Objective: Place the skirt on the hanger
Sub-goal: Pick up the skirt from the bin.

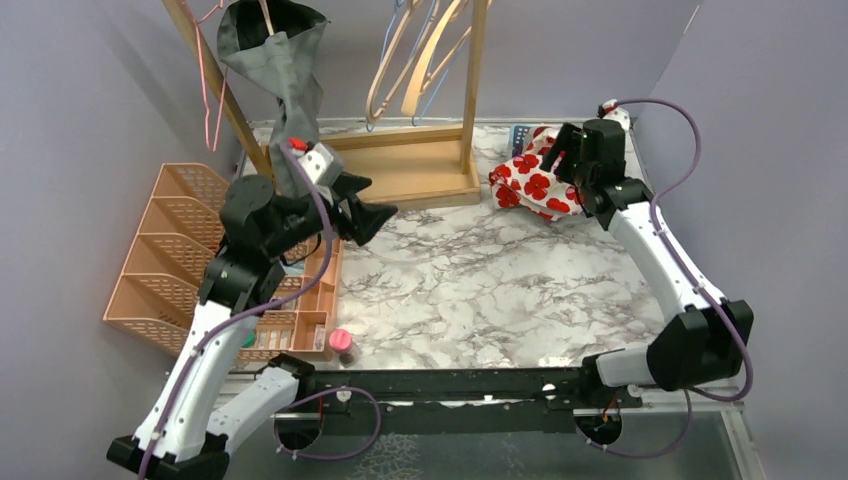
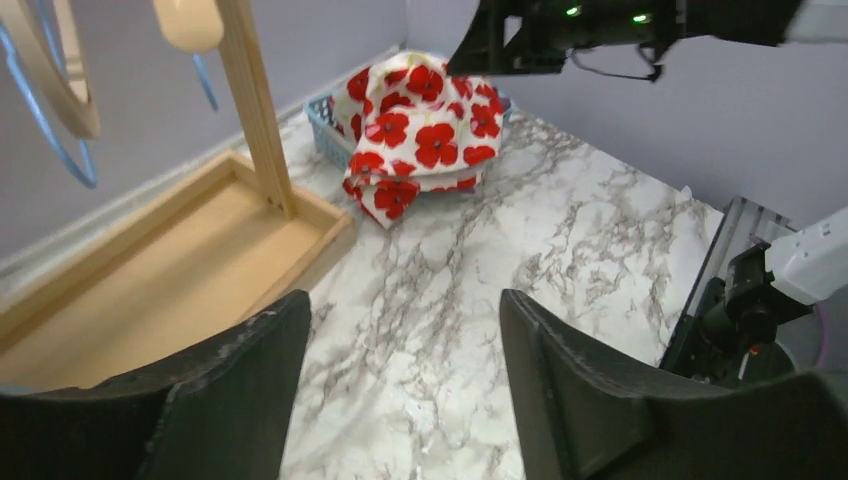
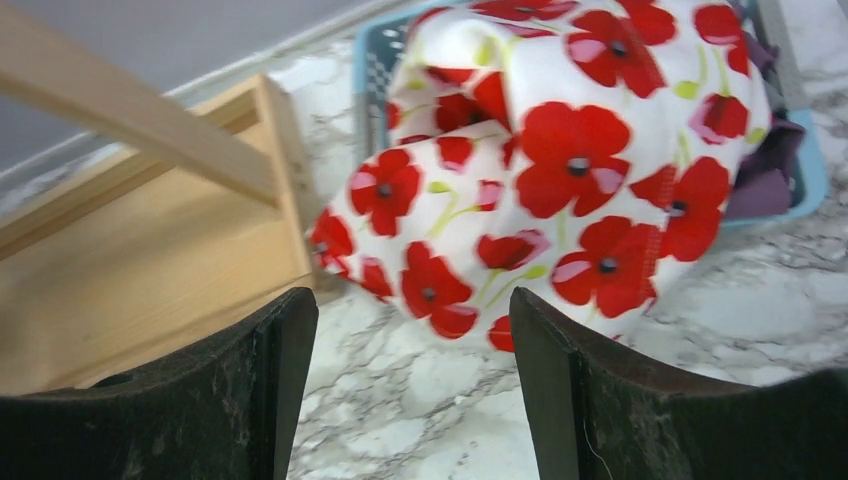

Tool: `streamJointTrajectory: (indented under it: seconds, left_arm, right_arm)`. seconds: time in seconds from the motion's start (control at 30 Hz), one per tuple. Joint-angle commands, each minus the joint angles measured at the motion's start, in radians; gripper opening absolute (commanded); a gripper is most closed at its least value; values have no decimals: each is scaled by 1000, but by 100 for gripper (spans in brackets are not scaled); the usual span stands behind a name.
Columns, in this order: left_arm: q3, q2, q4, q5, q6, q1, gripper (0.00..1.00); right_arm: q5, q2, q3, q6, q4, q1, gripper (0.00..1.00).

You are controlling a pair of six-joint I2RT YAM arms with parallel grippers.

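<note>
A white skirt with red poppies point(image 1: 530, 185) point(image 2: 420, 130) point(image 3: 560, 170) lies bunched over a blue basket point(image 3: 805, 170) at the back right. My right gripper point(image 1: 555, 160) point(image 3: 412, 300) hovers just above its near edge, open, with its cloth and marble in view between the fingers. A grey garment point(image 1: 280, 60) hangs from a wooden hanger on the wooden rack at the top left. Several empty hangers point(image 1: 420, 50) hang on the same rack. My left gripper point(image 1: 375, 215) point(image 2: 400, 300) is open and empty, over the table beside the rack's base.
The rack's wooden base tray point(image 1: 410, 170) sits at the back centre, with its upright post point(image 2: 255, 110). An orange mesh organiser point(image 1: 170, 260) stands at the left edge. A small pink-capped bottle point(image 1: 341, 343) stands near the front rail.
</note>
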Motion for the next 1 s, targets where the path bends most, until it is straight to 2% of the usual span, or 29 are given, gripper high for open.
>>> streamJointTrajectory:
  seconds: [0.0, 0.13, 0.3, 0.4, 0.53, 0.6, 0.8, 0.87, 0.97]
  left_arm:
    - [-132, -102, 179, 73, 56, -50, 78]
    - [-217, -110, 178, 91, 74, -78, 87]
    - [-269, -91, 181, 102, 112, -93, 98]
    - [-281, -62, 192, 120, 110, -94, 99]
    - [-289, -30, 207, 123, 94, -94, 97]
    - [-292, -12, 223, 116, 73, -94, 95]
    - [-300, 27, 275, 91, 10, -94, 92]
    - [-316, 21, 296, 49, -8, -95, 98]
    - [-333, 4, 318, -3, -21, -94, 99]
  right_arm:
    - [-61, 109, 71, 11, -48, -109, 76]
    - [-80, 248, 136, -22, -43, -175, 76]
    - [-95, 433, 278, -116, -90, -178, 73]
    - [-36, 482, 339, -103, -168, -178, 54]
    - [-35, 414, 306, -113, -171, -178, 12]
    - [-91, 356, 289, -119, -158, -178, 1]
    - [-297, 196, 315, -114, -85, -178, 1]
    - [-357, 160, 352, -107, -76, -178, 1]
    - [-436, 108, 401, -97, -70, -178, 1]
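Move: The red-flowered skirt is heaped in the blue bin; its middle lies about 7 cm ahead of the right hand, 4 cm to its right and 13 cm below. The bin is some 9 cm ahead, 7 cm right and 18 cm down from that hand. The foot of the rack's right post stands about 6 cm ahead, 22 cm left and 24 cm below it. From the left hand, the skirt is roughly 24 cm ahead, 39 cm right and 27 cm down. The red-flowered skirt is pinched between the right fingers: that open hand sinks about 10 cm while reaching forward and right, tipping down some 20 degrees, shuts on the cloth, then lifts some 14 cm, easing back and a little left while levelling out. The left hand, empty, backs off briefly, then sinks about 9 cm, drifting right, its fingers opening wide. ##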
